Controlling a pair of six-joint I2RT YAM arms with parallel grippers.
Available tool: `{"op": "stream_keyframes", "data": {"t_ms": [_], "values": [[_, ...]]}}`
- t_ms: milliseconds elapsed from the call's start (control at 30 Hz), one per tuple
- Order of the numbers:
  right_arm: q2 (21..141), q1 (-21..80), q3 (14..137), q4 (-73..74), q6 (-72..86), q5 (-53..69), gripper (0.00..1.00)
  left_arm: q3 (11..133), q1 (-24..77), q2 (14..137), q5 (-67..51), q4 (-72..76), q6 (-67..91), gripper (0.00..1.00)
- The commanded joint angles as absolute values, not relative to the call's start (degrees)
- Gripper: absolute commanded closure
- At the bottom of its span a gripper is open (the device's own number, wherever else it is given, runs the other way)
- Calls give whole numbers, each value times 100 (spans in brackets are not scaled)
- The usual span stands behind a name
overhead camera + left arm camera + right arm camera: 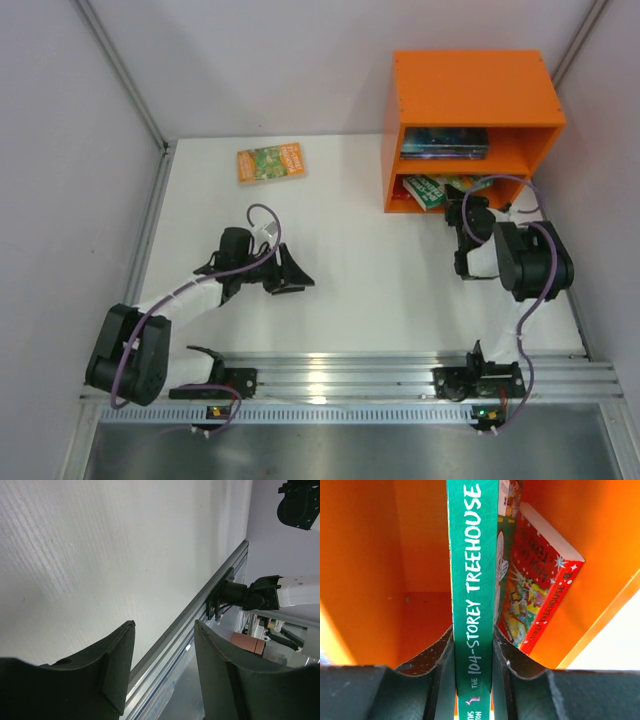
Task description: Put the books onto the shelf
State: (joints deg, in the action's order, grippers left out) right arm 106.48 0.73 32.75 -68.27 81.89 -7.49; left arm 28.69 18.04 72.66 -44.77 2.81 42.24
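The orange shelf [470,100] stands at the back right of the table. Dark blue and teal books [445,143] lie in its upper compartment. My right gripper [462,208] is at the mouth of the lower compartment, shut on the spine of a green book [472,555] held flat inside the shelf [420,555]. A red book [540,595] lies on the compartment floor below it. An orange-green book [270,162] lies flat on the table at the back left. My left gripper [285,275] hovers mid-table, open and empty [164,622].
An aluminium rail [350,375] runs along the near table edge, carrying both arm bases. The right arm's base [260,592] shows in the left wrist view. Pale walls close in the table on the left, back and right.
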Motion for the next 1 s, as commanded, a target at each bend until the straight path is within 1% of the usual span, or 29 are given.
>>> {"op": "stream_keyframes", "data": {"t_ms": [0,133,333,500,700,833,867,900,967], "values": [[10906,325,3744,-8402,8104,-1274,100,2813,1811,7066,-4588,378,4078,44],[11267,632,4068,-8455,8148,-1905,100,2786,1819,6988,-4606,282,3982,44],[11513,817,4464,-8394,8015,-2311,100,2751,1819,6768,-4623,255,3990,43],[11821,914,4807,-8350,8139,-2452,100,2549,1854,6609,-4676,448,4105,42],[11944,1125,5124,-8262,8077,-2365,100,2575,1854,6706,-4746,431,4052,41],[11865,1370,4940,-8104,8165,-2460,96,2602,1854,6706,-4799,448,4052,41],[11813,1423,4887,-8069,8165,-2496,94,2602,1854,6706,-4816,431,4043,41],[11786,1459,4843,-7981,8174,-2522,89,2593,1854,6697,-4799,431,4043,41],[11786,1547,4729,-7910,8261,-2540,84,2593,1854,6715,-4790,431,4043,41]]}}
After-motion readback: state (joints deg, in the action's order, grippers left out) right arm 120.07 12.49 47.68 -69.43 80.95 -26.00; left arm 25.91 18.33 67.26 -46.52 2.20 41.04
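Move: The green treehouse book, held by its spine in the right hand, is already partly in the lower compartment. The red book it is being carried towards lies flat there, roughly 8 cm ahead, 7 cm to the hand's left and 7 cm below. The shelf's left wall is about 16 cm left and 8 cm ahead; the upper stack sits some 8 cm ahead, 2 cm left and 11 cm up. From the left hand the red book is about 34 cm ahead, 30 cm right and 5 cm lower. The green book, still pinched by its spine and lying nearly level, is pushed about 5 cm deeper into the lower compartment by the right hand and carried about 5 cm left, towards the left wall and the red book. It dips a couple of centimetres at the start, and the last stretch is mainly leftward; the wrist swings slightly clockwise and the fingers keep their grip. ##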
